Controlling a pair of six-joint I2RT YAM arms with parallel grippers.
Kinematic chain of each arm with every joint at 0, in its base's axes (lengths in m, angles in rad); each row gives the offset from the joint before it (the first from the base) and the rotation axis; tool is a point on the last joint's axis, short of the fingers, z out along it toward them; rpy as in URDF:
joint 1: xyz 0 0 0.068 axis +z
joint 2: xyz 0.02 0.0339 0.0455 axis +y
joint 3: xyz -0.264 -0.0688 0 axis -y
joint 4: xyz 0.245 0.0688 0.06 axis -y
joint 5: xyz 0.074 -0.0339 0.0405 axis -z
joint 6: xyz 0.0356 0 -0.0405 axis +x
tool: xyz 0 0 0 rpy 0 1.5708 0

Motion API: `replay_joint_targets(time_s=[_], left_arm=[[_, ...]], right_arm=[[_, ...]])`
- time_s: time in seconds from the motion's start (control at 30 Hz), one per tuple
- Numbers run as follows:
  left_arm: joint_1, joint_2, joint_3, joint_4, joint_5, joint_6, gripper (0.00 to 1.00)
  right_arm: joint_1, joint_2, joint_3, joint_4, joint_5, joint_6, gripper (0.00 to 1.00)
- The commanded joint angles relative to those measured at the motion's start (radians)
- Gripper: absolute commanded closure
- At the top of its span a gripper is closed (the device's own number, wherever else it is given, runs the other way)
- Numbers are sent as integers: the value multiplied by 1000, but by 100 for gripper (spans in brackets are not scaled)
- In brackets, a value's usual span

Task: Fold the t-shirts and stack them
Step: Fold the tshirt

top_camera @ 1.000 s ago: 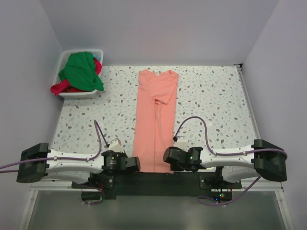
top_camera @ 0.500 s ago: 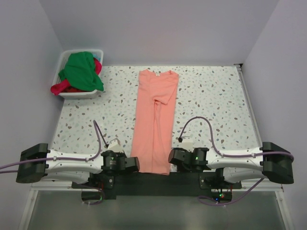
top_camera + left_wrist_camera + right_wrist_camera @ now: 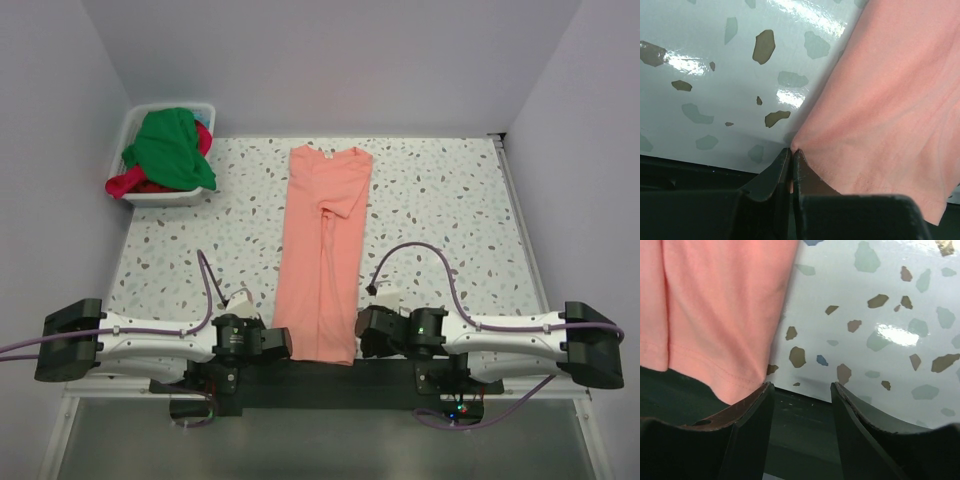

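Observation:
A salmon-pink t-shirt (image 3: pixel 325 250) lies folded into a long narrow strip down the middle of the table, collar at the far end. My left gripper (image 3: pixel 283 343) is shut on the near left corner of its hem; in the left wrist view the cloth (image 3: pixel 880 100) bunches into the closed tips of that gripper (image 3: pixel 791 151). My right gripper (image 3: pixel 362 335) stands open just right of the near right hem corner. In the right wrist view the pink cloth (image 3: pixel 720 305) lies beside its left finger (image 3: pixel 747 415). Nothing sits between the jaws of this gripper (image 3: pixel 801 386).
A white tub (image 3: pixel 160 198) stands at the far left corner, holding a bright green t-shirt (image 3: pixel 170 145) on top of a red-magenta one (image 3: pixel 125 183). The speckled table (image 3: pixel 440 200) ends at the black base rail (image 3: pixel 320 385) at the near edge. Walls close in on both sides.
My right gripper has opened, and its arm has shifted a little to the right. The left gripper has stayed shut on the hem corner.

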Motion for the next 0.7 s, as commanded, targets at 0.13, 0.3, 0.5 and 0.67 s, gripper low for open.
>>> replay_joint_targets(time_s=[0.13,0.3,0.5,0.67], left_arm=[[4,19,-31,2,11,15,93],[4,19,-32,8,12,18,93],[4,15,-35,8,11,20,93],[5,10,-40,8,9,17,93]], right_arm=[[18,32,12,224,-111,-95,47],[24,66,7,262,-140,-90,47],[24,98,4,279,-163,-86,48],[29,123,4,265,-172,-75,50]])
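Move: My right hand is open and empty. The free hem corner of the tshirt hangs at the table's near edge, about 5 cm to its left, 3 cm back and 3 cm below. The centre slit in the hem lies about 12 cm left and 2 cm back of my right hand, and the corner my left hand holds about 21 cm left, level with it. From my left hand, the free corner is some 17 cm right and 3 cm back. I swing my right hand about 5 cm left, and a little back, to the tshirt's free hem corner, quickly first and then easing off, bringing the still-open fingers around it without closing them. The wrist turns counter-clockwise and tilts, each by some 10 degrees. My left hand stays put, keeping its pinch on the other hem corner. ##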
